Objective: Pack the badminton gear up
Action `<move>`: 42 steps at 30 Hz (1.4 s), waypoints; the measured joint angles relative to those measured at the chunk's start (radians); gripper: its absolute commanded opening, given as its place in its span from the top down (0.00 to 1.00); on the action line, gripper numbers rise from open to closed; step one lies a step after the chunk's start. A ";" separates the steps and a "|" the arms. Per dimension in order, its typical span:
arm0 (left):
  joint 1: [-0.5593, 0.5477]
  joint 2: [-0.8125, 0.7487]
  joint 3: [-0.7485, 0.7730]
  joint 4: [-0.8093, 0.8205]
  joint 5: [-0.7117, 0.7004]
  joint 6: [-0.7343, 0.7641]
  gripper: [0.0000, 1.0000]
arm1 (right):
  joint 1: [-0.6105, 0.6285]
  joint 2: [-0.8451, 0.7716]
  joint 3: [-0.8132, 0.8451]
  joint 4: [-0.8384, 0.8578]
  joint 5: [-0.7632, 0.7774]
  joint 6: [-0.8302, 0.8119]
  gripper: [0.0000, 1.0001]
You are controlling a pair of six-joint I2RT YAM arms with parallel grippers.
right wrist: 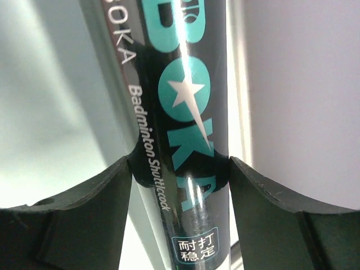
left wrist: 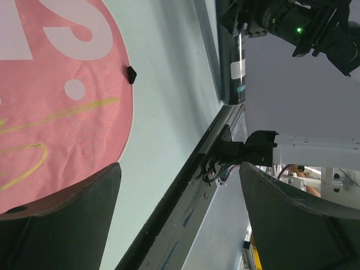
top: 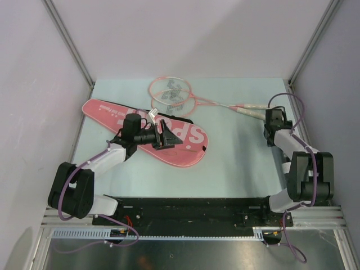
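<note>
The pink racket-shaped bag (top: 188,147) (left wrist: 56,90) lies left of centre, white lettering up. My left gripper (top: 165,138) (left wrist: 180,185) hovers over its wide end, open and empty. Two pink-framed rackets (top: 171,93) lie crossed at the back, their white handles (top: 250,108) pointing right. My right gripper (top: 276,121) (right wrist: 180,174) is by the table's right edge, its fingers pressed on both sides of the dark tube (right wrist: 183,112) (left wrist: 232,62). From above, the gripper hides the tube.
A metal frame post (top: 306,50) and the right wall stand close behind the right gripper. The black base rail (top: 185,211) runs along the near edge. A black zipper pull (left wrist: 131,74) sits on the bag's rim.
</note>
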 measured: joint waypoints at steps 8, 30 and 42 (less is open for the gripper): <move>0.024 -0.010 0.000 0.000 -0.001 0.003 0.09 | 0.027 0.007 0.006 -0.163 -0.157 0.177 0.54; 0.030 -0.010 0.000 0.000 -0.001 0.003 0.09 | -0.094 -0.018 -0.004 -0.195 -0.367 0.225 0.00; 0.036 -0.010 0.000 0.000 -0.003 0.010 0.04 | -0.050 -0.121 0.136 -0.235 -0.367 0.240 0.00</move>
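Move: My right hand still grips the black shuttlecock tube, low over the table's right side. The tube is bound for a spot whose middle lies about 5 cm to the left, 13 cm back towards the bases and 4 cm below. The nearer racket grip is some 6 cm ahead and 16 cm to the left, the farther one about 9 ahead and 12 left, both 6 cm below. From my left hand that spot is roughly 45 cm right, 8 back, 12 below. I bring the tube about 4 cm left and 4 cm down with my right hand, drawing it back some 3 cm to lay it on the table, rolling the wrist about 20 degrees so the fingers point more steeply down. Then I open wide, let go of the tube and lift clear, up and a little forward. ##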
